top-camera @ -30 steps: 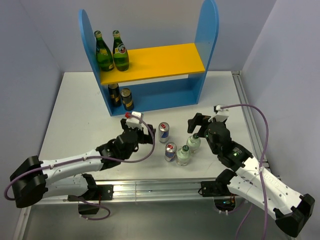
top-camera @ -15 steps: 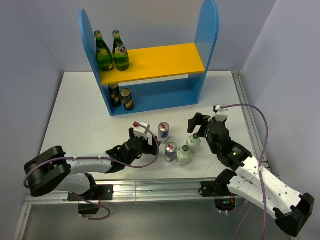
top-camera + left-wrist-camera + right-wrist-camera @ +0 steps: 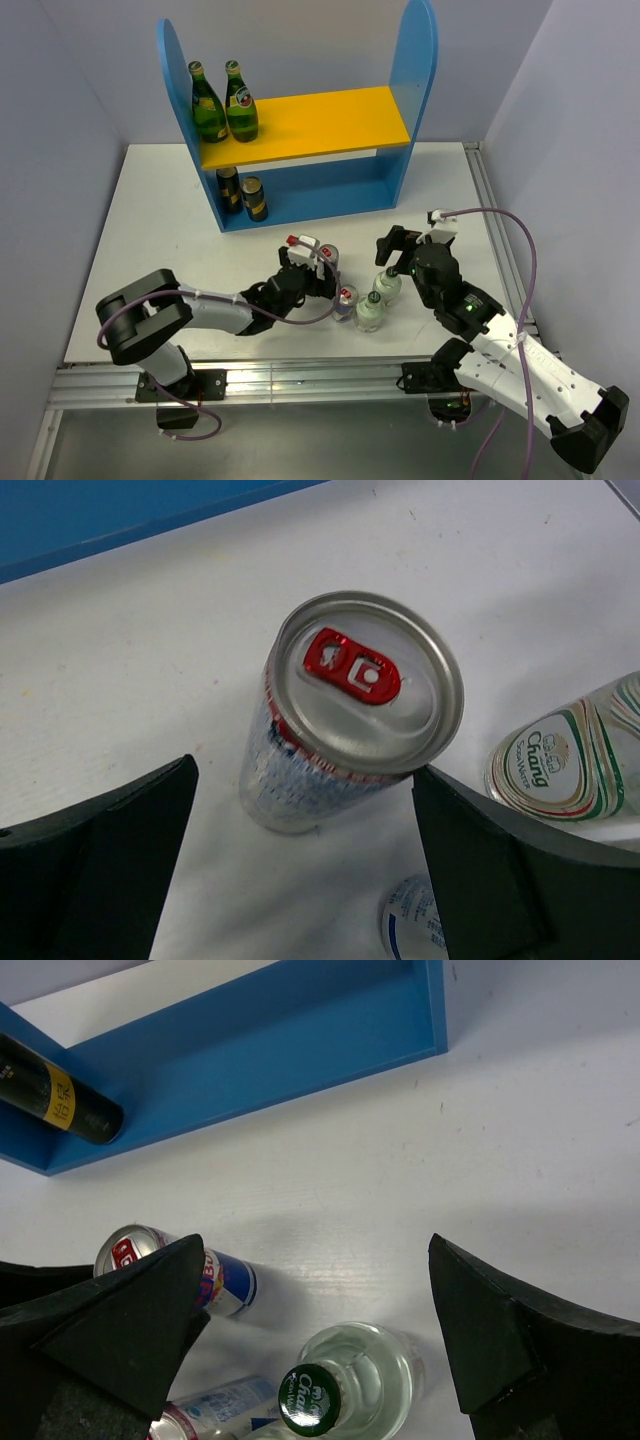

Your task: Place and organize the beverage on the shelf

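Two blue-and-silver cans (image 3: 328, 262) (image 3: 343, 300) and two short clear bottles (image 3: 387, 285) (image 3: 368, 312) stand as a cluster on the table. My left gripper (image 3: 320, 262) is open around the farther can (image 3: 340, 730): a gap shows at its left finger (image 3: 110, 850), while the right finger (image 3: 480, 860) is close to the can's rim. My right gripper (image 3: 393, 255) hangs open above the farther clear bottle (image 3: 365, 1370), holding nothing. The shelf (image 3: 310, 120) stands at the back, with two dark cans (image 3: 242, 195) on its lower level.
Two green glass bottles (image 3: 222, 105) stand at the left end of the shelf's yellow-orange upper board. The other can (image 3: 415, 930) and a clear bottle (image 3: 560, 765) stand close beside the left gripper. The table's metal rail (image 3: 300, 375) runs along the near edge.
My left arm has swung right and forward, bringing its open jaws around the farther blue-and-silver can. The right arm has not moved; the nearer can and the nearer clear bottle have shifted slightly right.
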Motion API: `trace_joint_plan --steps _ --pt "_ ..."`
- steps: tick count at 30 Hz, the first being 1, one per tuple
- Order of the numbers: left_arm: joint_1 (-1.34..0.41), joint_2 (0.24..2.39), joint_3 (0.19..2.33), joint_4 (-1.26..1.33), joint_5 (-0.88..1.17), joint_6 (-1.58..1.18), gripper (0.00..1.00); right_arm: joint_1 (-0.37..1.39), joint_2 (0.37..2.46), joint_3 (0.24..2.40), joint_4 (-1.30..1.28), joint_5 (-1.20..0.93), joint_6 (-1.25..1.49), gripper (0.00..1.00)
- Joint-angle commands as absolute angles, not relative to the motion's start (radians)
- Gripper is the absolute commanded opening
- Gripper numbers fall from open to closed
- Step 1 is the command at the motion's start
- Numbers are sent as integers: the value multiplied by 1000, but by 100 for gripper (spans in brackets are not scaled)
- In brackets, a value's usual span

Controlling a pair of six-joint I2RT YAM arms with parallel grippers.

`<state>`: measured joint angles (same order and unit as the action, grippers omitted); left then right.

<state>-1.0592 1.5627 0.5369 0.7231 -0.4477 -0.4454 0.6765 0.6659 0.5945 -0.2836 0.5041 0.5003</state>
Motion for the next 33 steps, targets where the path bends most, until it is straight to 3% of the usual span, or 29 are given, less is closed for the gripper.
trace_joint_plan --steps 1,6,9,12,13,16,18,19,26,33 --pt "-1063 1618 615 821 -465 -413 95 681 660 594 -265 526 500 100" --pt "-1062 1692 661 845 -509 -394 92 681 655 592 -264 526 500 100" --pt "-1062 1723 672 874 -538 -393 83 681 655 592 -262 525 500 100" --pt "-1058 1747 696 868 -549 -380 65 681 655 592 -262 523 500 100" --pt "-1058 1752 703 867 -554 -374 51 681 655 592 -262 523 500 100" --pt "-1057 1747 718 847 -557 -374 21 681 655 592 -264 525 502 100" --pt "-1058 1729 724 830 -563 -373 12 683 652 592 -264 526 502 100" --pt "-1058 1717 729 790 -574 -376 0 681 650 592 -264 526 502 100" --pt "-1058 1554 909 427 -660 -345 0 681 643 591 -259 520 502 100" --pt "-1040 1532 1318 121 -704 -258 0 681 646 592 -255 509 500 100"
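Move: The blue-and-silver can to be taken stands upright just off the left hand's open fingers, about 4 cm ahead and 3 cm to the right, its middle roughly 2 cm lower. A second small can stands some 9 cm nearer the robot than it and 4 cm farther right; the near Chang bottle is about 5 cm back and 13 cm right of the left hand, the far one 18 cm right, nearly level. From the right hand the can is roughly 13 cm left, 3 cm ahead and 13 cm below. The upright blue-and-silver can is taken between the left hand's fingers: the hand slides level about 4 cm forward and right until they straddle it, then they close from wide open to a bit over half and pinch its sides. Keeping hold, the hand lifts steeply some 13 cm, easing forward towards the shelf and turning about 10 degrees counter-clockwise. ##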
